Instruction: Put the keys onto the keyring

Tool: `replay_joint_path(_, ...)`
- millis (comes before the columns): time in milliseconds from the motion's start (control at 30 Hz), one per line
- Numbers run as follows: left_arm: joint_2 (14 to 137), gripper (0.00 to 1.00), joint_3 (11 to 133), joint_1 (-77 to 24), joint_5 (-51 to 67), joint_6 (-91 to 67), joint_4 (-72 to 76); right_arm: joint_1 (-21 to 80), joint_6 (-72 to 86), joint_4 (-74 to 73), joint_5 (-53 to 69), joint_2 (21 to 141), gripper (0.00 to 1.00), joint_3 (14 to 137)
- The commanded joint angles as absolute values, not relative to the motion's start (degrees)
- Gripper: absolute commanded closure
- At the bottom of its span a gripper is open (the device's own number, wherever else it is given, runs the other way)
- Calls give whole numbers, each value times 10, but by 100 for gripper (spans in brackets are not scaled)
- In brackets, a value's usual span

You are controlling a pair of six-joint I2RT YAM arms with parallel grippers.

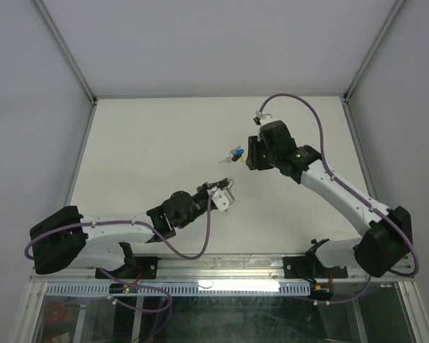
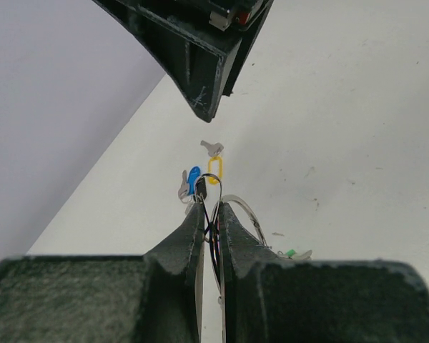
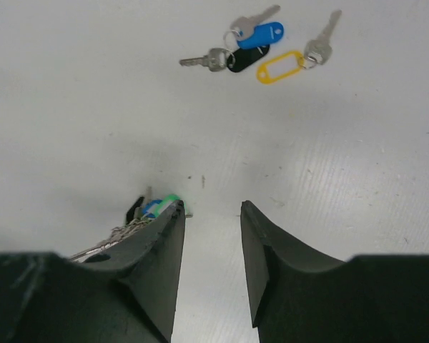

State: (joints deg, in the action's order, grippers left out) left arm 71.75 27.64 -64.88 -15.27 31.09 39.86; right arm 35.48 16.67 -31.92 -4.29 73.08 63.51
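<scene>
The keys lie loose on the white table: a blue-headed one, a yellow-tagged one and a grey one, clustered together. My left gripper is shut on the thin wire of the keyring, whose green-headed key hangs to its right. My right gripper stands open with only bare table between its fingers, just short of the keys. A green and blue bunch shows beside its left finger, partly hidden.
Grey enclosure walls and metal frame posts surround the white table. The right gripper's fingers hang above the keys in the left wrist view. A black tag lies among the keys.
</scene>
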Motion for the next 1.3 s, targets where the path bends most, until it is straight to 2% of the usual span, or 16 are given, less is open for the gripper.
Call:
replay_joint_path(0,691,100,260,-637,-201,314,442,324,181,-331,-60,796,60,690)
replay_joint_path(167,687,100,243,-618,-204,296,460,280,194,-300,-34,868,60,696)
replay_joint_path(367,704,100,243,-618,-201,295,461,215,290,-166,21,903,60,624)
replay_joint_path(600,710,100,242,-618,-201,295,461,188,404,-18,36,955,61,562)
replay_joint_path(1000,715,100,243,-618,-201,295,461,186,477,38,13,1027,61,567)
replay_joint_path(1267,716,100,244,-618,-201,298,460,185,488,50,6,1060,65,574)
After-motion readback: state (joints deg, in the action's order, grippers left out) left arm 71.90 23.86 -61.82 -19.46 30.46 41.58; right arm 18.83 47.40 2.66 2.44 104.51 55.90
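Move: The key with the yellow tag lies flat on the table about 14 cm ahead of the empty right hand, 3 cm to its right and some 18 cm below. Beside it, the blue tag lies about 13 cm ahead and 2 cm left of that hand, the black tag roughly 11 cm ahead and 2 cm left, both at table height. From the left hand, still pinching the keyring, the key is about 20 cm ahead, 10 cm right and 18 cm down. The yellow-tagged key is what the right hand drops towards, going down about 16 cm and forward some 12 cm, bowing out to its right and easing slightly back left, while rolling clockwise so the part-open fingers come just above its ring end. The left hand keeps the keyring pinched and first shifts a few centimetres left, down and forward, then holds. ##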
